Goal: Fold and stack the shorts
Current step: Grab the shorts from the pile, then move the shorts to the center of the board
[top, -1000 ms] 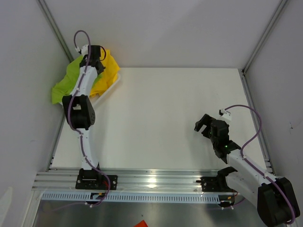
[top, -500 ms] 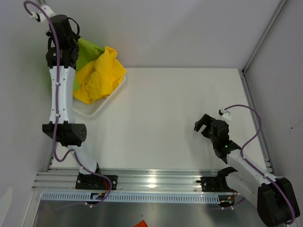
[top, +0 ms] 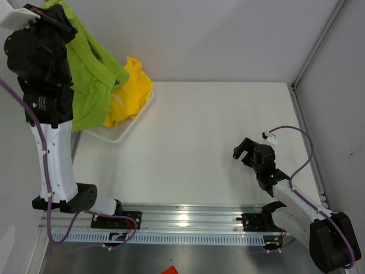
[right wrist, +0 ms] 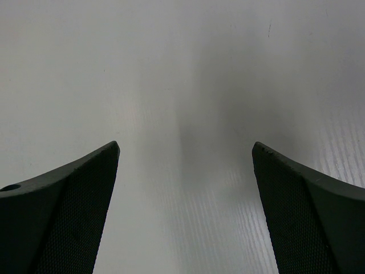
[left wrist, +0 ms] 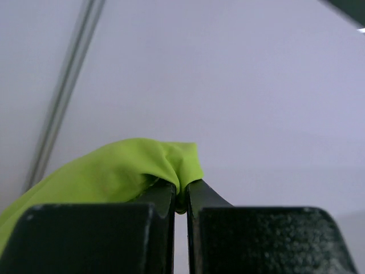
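Observation:
My left gripper [top: 56, 17] is raised high at the far left, shut on a fold of the lime green shorts [top: 91, 74]. They hang down from it over the basket. In the left wrist view the jaws [left wrist: 181, 194] pinch the green fabric [left wrist: 114, 171] at their tips. The yellow shorts [top: 132, 94] lie crumpled in the white basket [top: 121, 135], partly under the green pair. My right gripper [top: 244, 151] hovers low over the right side of the table [right wrist: 182, 85], open, with nothing between its fingers [right wrist: 68, 188].
The basket sits at the table's far left corner against the wall. Aluminium frame posts [top: 316, 43] run up the back corners. The rail [top: 182, 217] with both arm bases lines the near edge.
The left arm has risen steeply toward the camera, pulling the lime green shorts up out of the basket. The yellow shorts stayed in it. The right arm has not moved.

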You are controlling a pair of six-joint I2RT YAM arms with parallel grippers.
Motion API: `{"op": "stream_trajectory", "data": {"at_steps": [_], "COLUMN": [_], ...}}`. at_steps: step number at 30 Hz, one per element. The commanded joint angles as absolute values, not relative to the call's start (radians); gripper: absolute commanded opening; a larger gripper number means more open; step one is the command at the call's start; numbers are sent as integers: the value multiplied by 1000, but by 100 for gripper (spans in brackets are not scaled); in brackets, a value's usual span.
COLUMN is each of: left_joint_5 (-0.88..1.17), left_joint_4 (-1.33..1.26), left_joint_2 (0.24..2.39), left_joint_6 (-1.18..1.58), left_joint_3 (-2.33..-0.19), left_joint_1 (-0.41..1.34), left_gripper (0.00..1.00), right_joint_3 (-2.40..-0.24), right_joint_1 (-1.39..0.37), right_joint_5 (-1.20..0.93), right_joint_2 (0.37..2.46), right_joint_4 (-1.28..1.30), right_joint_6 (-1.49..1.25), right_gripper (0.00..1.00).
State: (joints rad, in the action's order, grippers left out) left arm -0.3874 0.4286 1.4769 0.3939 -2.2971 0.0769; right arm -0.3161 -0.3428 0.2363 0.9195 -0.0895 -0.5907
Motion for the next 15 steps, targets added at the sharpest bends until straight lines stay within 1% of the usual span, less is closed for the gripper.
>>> {"op": "stream_trajectory", "data": {"at_steps": [1,4,8,11,13,15], "left_joint_5": [-235,-119,107,187,210,206], "left_joint_4": [275,224,131,80,61,38], "left_joint_2": [1408,1387,1390,1411,1439,1460], "left_joint_6": [425,526,699,788,808,813], "left_joint_3": [-2283,-2243,-2180,-2160,-2157,-2146], "left_joint_1": [117,118,132,176,212,288], "left_gripper": [0,0,0,0,0,0], "right_joint_3": [-348,-351,-353,-351,-351,-348], "right_joint_1": [-337,-337,-337,-337,-339,-337], "right_joint_5": [227,218,221,222,222,222], "right_joint_2": [933,937,931,917,910,894], "right_joint_4": [-137,-137,-130,-127,-126,-124], "right_joint_6": [-571,-568,-565,-561,-560,-558], "right_gripper": [99,100,100,99,99,99]}}
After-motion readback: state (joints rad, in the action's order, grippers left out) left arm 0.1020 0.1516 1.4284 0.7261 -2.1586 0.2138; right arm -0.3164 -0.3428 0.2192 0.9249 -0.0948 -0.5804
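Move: The left fingers are already shut on the green shorts, high over the table, with open table top to take them to roughly 30 cm to the right, level fore-and-aft and some 65 cm below. The yellow cloth lies about 20 cm ahead and 1 cm right of this hand, some 61 cm down, in the white tray centred about 14 cm ahead and 4 cm left, 63 cm down. From the right hand that open spot is about 20 cm left, 6 cm ahead and 8 cm down. Still pinching the green shorts between shut fingertips, the left hand carries them aloft to the right, about 14 cm in all, from above the tray side towards the open table. It first draws back and rises some 5 cm, then sweeps right while easing slightly forward and down, turning about 40 degrees clockwise with the fingertips tipping up. ##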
